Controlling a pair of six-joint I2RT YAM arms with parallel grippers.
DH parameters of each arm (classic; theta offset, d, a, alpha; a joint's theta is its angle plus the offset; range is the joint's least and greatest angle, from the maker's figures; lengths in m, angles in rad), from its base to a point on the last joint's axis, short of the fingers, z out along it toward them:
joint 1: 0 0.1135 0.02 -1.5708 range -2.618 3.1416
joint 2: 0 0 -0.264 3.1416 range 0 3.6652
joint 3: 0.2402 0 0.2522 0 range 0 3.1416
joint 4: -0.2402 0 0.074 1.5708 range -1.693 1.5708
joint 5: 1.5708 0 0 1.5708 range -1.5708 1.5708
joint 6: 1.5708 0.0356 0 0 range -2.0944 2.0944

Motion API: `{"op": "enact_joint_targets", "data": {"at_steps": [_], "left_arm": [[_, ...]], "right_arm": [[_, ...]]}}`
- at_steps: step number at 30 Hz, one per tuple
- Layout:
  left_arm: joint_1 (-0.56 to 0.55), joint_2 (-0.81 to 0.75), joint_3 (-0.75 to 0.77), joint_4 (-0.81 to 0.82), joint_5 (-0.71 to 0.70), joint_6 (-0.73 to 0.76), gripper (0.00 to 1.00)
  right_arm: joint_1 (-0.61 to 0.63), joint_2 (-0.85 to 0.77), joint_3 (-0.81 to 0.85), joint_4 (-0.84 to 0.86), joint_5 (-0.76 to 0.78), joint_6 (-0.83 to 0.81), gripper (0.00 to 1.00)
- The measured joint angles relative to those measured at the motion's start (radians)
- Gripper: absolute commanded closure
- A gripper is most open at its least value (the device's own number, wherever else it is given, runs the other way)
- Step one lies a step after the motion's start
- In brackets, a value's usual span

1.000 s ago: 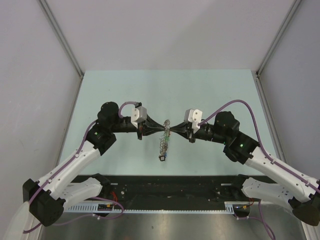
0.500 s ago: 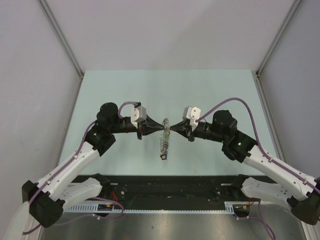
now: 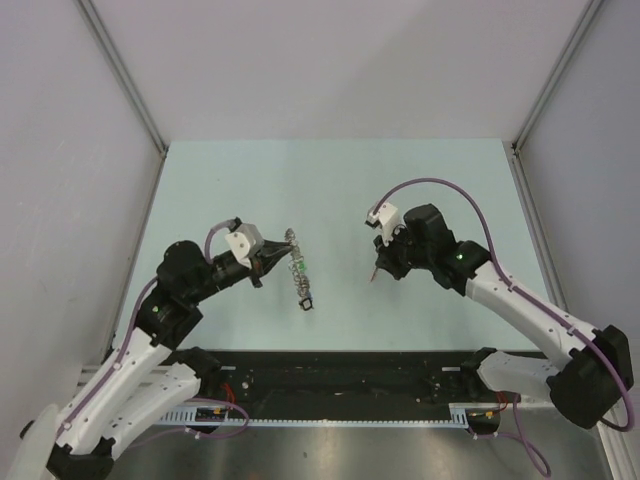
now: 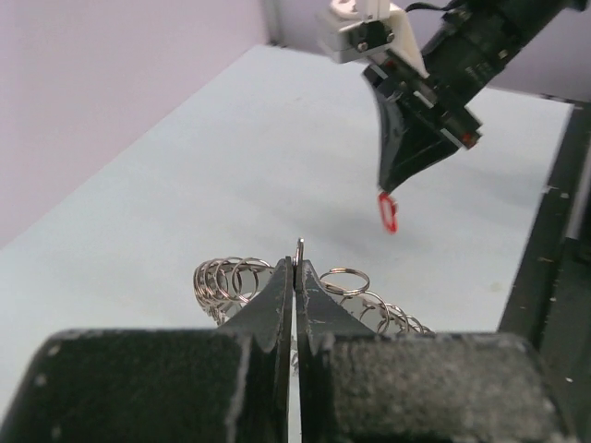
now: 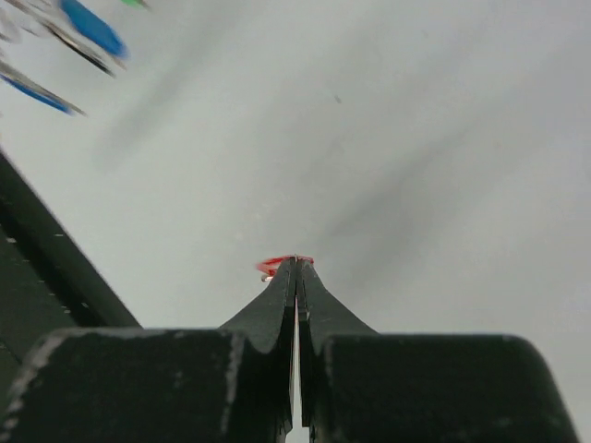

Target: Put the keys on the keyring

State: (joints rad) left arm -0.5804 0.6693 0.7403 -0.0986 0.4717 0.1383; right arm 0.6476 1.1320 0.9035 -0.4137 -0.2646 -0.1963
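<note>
The keyring point(image 3: 298, 272) hangs edge-on left of the table's middle, a metal ring fringed with small split rings and coloured tags. My left gripper point(image 3: 279, 259) is shut on its rim; in the left wrist view the ring's thin edge point(image 4: 300, 247) sticks up between the closed fingertips, with small split rings point(image 4: 229, 275) on both sides. The key with the red tag point(image 4: 388, 212) dangles from my right gripper point(image 3: 377, 268), which is shut on it. In the right wrist view the red tag point(image 5: 273, 267) peeks out at the closed tips. Key and keyring are well apart.
The pale green table point(image 3: 330, 180) is bounded by grey walls at the back and both sides. A black rail point(image 3: 330, 375) runs along the near edge between the arm bases. Blurred blue tags point(image 5: 92, 29) of the keyring show at the right wrist view's top left.
The two grippers, which met at the keyring in the middle, have pulled apart. The left one swung left with the keyring. The right one drew back right with the red-tagged key.
</note>
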Motion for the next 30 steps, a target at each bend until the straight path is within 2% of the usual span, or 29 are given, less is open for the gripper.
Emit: {"op": "enact_joint_targets", "data": {"at_steps": [7,13,22,30], "left_arm": [[0.000,-0.163,-0.095,-0.064,-0.251,-0.002,1.00],[0.000,-0.282,-0.166,-0.095,-0.384,-0.004,1.00],[0.000,-0.346,-0.184,-0.091,-0.447,-0.006,1.00],[0.000,-0.365,-0.191,-0.090,-0.451,-0.007,1.00]], "right_arm": [[-0.041,0.166,0.135,-0.221,0.179,-0.043,1.00],[-0.033,0.372,0.237,-0.328,0.249,-0.102,1.00],[0.093,0.705,0.413,-0.413,0.343,-0.149,1.00],[0.176,0.909,0.585,-0.473,0.366,-0.173,1.00]]}}
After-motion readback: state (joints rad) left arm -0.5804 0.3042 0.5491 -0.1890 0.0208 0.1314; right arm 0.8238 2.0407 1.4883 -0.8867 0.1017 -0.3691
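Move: The right gripper has the red-tagged key pinched in its tips. The bare table it is making for is about 17 cm below it, some 4 cm farther out and 2 cm to its left. The hanging keyring's middle is roughly 15 cm to its left, 6 cm nearer the base and 6 cm higher. From the left gripper, which holds that keyring, the table spot lies some 8 cm ahead, 16 cm to the right and 30 cm down. Lower the right gripper about 15 cm towards the bare table with the red-tagged key still pinched, easing slightly forward; veer right at first, then come back left, rolling the fingers some 50 degrees until they point nearly straight down. Meanwhile swing the left gripper about 9 cm left, away from the spot, dipping a little and turning counter-clockwise, its hold on the keyring kept. ##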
